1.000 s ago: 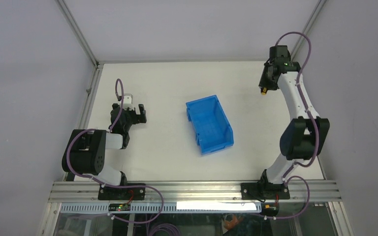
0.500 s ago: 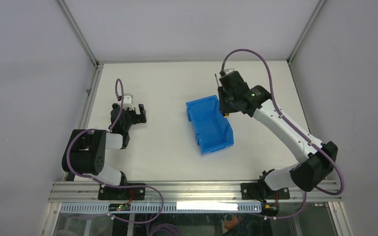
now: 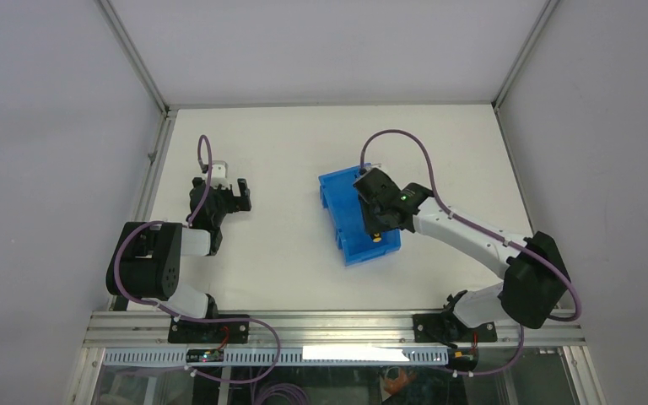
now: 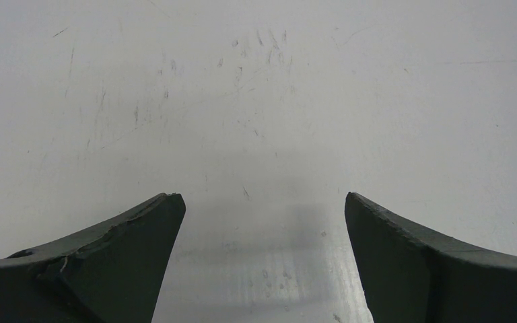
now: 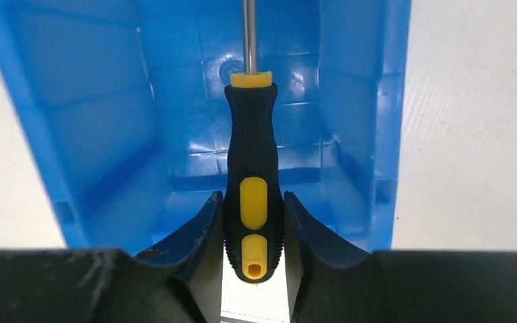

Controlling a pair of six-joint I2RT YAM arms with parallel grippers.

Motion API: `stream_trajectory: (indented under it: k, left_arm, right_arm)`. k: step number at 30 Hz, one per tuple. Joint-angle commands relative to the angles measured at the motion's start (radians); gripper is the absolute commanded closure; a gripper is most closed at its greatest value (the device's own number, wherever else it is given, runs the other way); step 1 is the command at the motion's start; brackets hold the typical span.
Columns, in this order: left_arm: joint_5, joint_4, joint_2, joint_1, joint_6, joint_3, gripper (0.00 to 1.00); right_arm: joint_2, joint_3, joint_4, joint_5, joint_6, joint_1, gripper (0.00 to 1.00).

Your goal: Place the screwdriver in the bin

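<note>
The blue bin (image 3: 348,207) stands at the table's middle, its sloped front toward the near edge. My right gripper (image 3: 375,229) hangs over the bin's near right part, shut on the screwdriver (image 5: 253,175). In the right wrist view the black-and-yellow handle is clamped between both fingers, and its thin shaft points into the bin (image 5: 94,101) above its floor. The handle's yellow butt end (image 3: 375,239) shows in the top view. My left gripper (image 3: 229,196) rests open and empty on the table at the left; it also shows in the left wrist view (image 4: 262,202).
Metal frame rails run along the table's left and back edges (image 3: 159,143). White table surface (image 3: 278,245) lies between the left gripper and the bin. The right arm's purple cable (image 3: 396,139) arches above the bin.
My right arm swung from the far right corner leftward and toward the near edge, carrying the screwdriver over the bin and lowering it into the bin's near part. The left arm has not moved.
</note>
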Motion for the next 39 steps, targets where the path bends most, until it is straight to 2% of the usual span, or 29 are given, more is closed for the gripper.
stream_trajectory:
  k: [1, 8, 12, 16, 20, 24, 29, 30, 32, 33, 39]
  left_arm:
    - [0.02, 0.027, -0.028, 0.002, -0.018, 0.019, 0.01]
    - [0.02, 0.027, -0.028, 0.002, -0.017, 0.019, 0.01]
    - [0.02, 0.026, -0.028, 0.003, -0.017, 0.019, 0.01]
    - [0.019, 0.027, -0.028, 0.003, -0.017, 0.019, 0.01]
    - [0.02, 0.027, -0.028, 0.002, -0.017, 0.019, 0.01]
    - [0.019, 0.026, -0.029, 0.002, -0.017, 0.019, 0.01]
    - [0.019, 0.027, -0.029, 0.003, -0.017, 0.019, 0.01]
    - [0.02, 0.027, -0.029, 0.004, -0.017, 0.019, 0.01]
    - [0.019, 0.026, -0.028, 0.003, -0.018, 0.019, 0.01]
    - [0.019, 0.026, -0.029, 0.003, -0.017, 0.019, 0.01]
    - [0.02, 0.027, -0.028, 0.004, -0.018, 0.019, 0.01]
  right_arm:
    - [0.004, -0.058, 0.148, 0.002, 0.033, 0.009, 1.0]
    - [0.095, -0.08, 0.208, 0.049, 0.044, 0.008, 0.86]
    - [0.128, -0.076, 0.203, 0.068, 0.065, 0.008, 0.64]
    - [0.129, -0.057, 0.173, 0.086, 0.077, 0.009, 0.53]
    - [0.088, -0.013, 0.123, 0.113, 0.071, 0.009, 0.44]
    - [0.027, 0.062, 0.038, 0.174, 0.051, 0.007, 0.24]
    - [-0.077, 0.132, -0.018, 0.281, 0.017, -0.007, 0.18]
    - [-0.092, 0.137, -0.018, 0.281, 0.009, -0.025, 0.16]
    - [-0.113, 0.157, -0.032, 0.275, 0.004, -0.091, 0.03]
    - [-0.121, 0.162, -0.036, 0.269, 0.008, -0.115, 0.01]
    - [-0.138, 0.121, 0.05, 0.113, -0.021, -0.465, 0.01]
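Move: The right hand grips the screwdriver's handle, shaft pointing ahead, its middle about 5 cm forward and 2 cm left at roughly grip height. The bin's middle lies some 5 cm ahead, 3 cm left and 9 cm below; the rim of its near end is about 6 cm back, 1 cm right and 6 cm below. From the left hand, the bin is about 37 cm right, 8 cm back and slightly lower. Still pinching the screwdriver by its handle, the right hand sinks about 5.5 cm into the bin, then opens wide and lets go. It climbs some 15 cm clear, swinging right and forward away from the bin as it rises, turning about 20 degrees clockwise while the fingers tilt up and outward. ##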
